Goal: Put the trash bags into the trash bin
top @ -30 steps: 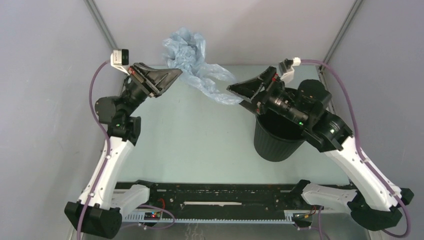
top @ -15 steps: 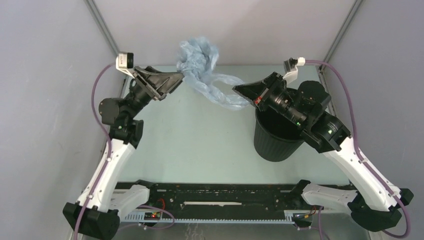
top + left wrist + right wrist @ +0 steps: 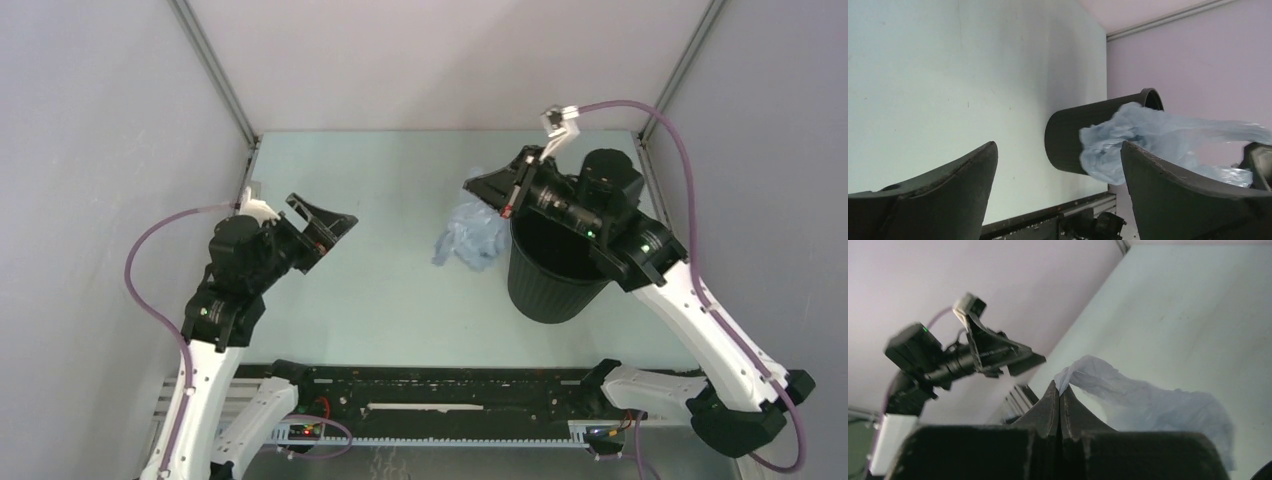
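Observation:
The pale blue trash bag (image 3: 468, 236) hangs crumpled from my right gripper (image 3: 472, 186), beside the left of the black ribbed trash bin (image 3: 552, 285) and outside it. In the right wrist view the right gripper (image 3: 1059, 389) is shut on a corner of the bag (image 3: 1153, 407). My left gripper (image 3: 335, 228) is open and empty at the left of the table, well away from the bag. Between its spread fingers (image 3: 950, 187) the left wrist view shows the bag (image 3: 1138, 142) in front of the bin (image 3: 1070, 137).
Grey booth walls close in the pale green table (image 3: 390, 280) on three sides. A black rail (image 3: 430, 385) with the arm bases runs along the near edge. The right arm's forearm (image 3: 620, 225) reaches over the bin's mouth.
The left gripper opened, let go of the bag and drew back toward the near left. The right gripper shut on the bag, which dropped from a high stretch to hang beside the bin.

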`<state>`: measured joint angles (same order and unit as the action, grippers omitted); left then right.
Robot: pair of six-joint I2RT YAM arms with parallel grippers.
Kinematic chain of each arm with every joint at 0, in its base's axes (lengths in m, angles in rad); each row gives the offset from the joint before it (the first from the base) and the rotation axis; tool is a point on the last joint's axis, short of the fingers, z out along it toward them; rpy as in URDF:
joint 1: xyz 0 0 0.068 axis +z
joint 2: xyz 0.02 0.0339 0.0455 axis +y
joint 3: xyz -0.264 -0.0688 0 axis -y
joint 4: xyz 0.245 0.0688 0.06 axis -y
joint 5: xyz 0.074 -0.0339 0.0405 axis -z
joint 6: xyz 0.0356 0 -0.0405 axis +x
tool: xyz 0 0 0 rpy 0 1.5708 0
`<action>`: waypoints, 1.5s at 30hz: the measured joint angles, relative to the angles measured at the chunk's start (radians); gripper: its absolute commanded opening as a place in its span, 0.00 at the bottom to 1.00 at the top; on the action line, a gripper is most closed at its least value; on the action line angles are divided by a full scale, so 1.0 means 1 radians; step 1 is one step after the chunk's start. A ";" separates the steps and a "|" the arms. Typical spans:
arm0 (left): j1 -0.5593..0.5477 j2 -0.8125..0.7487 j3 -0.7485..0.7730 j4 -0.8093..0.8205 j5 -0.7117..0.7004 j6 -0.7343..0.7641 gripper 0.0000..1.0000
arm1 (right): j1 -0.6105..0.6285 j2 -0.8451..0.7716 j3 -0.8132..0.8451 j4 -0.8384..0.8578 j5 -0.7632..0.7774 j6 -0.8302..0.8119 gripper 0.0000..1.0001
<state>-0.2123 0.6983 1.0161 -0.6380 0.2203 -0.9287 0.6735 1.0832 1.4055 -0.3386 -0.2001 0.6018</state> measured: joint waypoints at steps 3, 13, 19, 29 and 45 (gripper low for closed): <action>0.001 0.003 -0.027 -0.001 0.030 -0.006 0.96 | -0.002 0.047 0.000 -0.041 -0.064 -0.053 0.00; -0.177 0.150 -0.185 0.276 0.239 -0.147 0.99 | -0.081 0.071 -0.013 -0.114 -0.211 -0.078 0.00; -0.181 0.082 -0.356 0.518 0.246 -0.332 0.94 | -0.117 0.063 -0.022 -0.105 -0.262 -0.056 0.00; -0.244 0.275 -0.381 0.750 0.299 -0.491 0.95 | -0.126 0.053 -0.029 -0.087 -0.277 -0.021 0.00; -0.310 0.304 -0.460 0.883 0.253 -0.669 1.00 | -0.131 0.043 -0.029 -0.061 -0.276 0.004 0.00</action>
<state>-0.5224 1.0019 0.5556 0.2451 0.4728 -1.5982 0.5426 1.1263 1.3769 -0.3992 -0.4763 0.6060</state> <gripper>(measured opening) 0.996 0.008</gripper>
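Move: The trash bag hangs from the closed right fingers, its middle about 14 cm below the right hand and 1 cm back, level sideways. From the left hand, open and empty, it lies some 22 cm to the right, 1 cm ahead and 3 cm lower. The trash bin stands beyond the bag, about 41 cm right of the left hand, level with it ahead and 18 cm lower. Bring the left gripper about 15 cm to the right and some 7 cm down towards the hanging trash bag, fingers kept wide open, rolling it right side down, tipping its nose down and turning it clockwise. Keep the right fingers pinched on the bag's top; dip that hand about 6 cm, then let it creep back up 2 cm. ##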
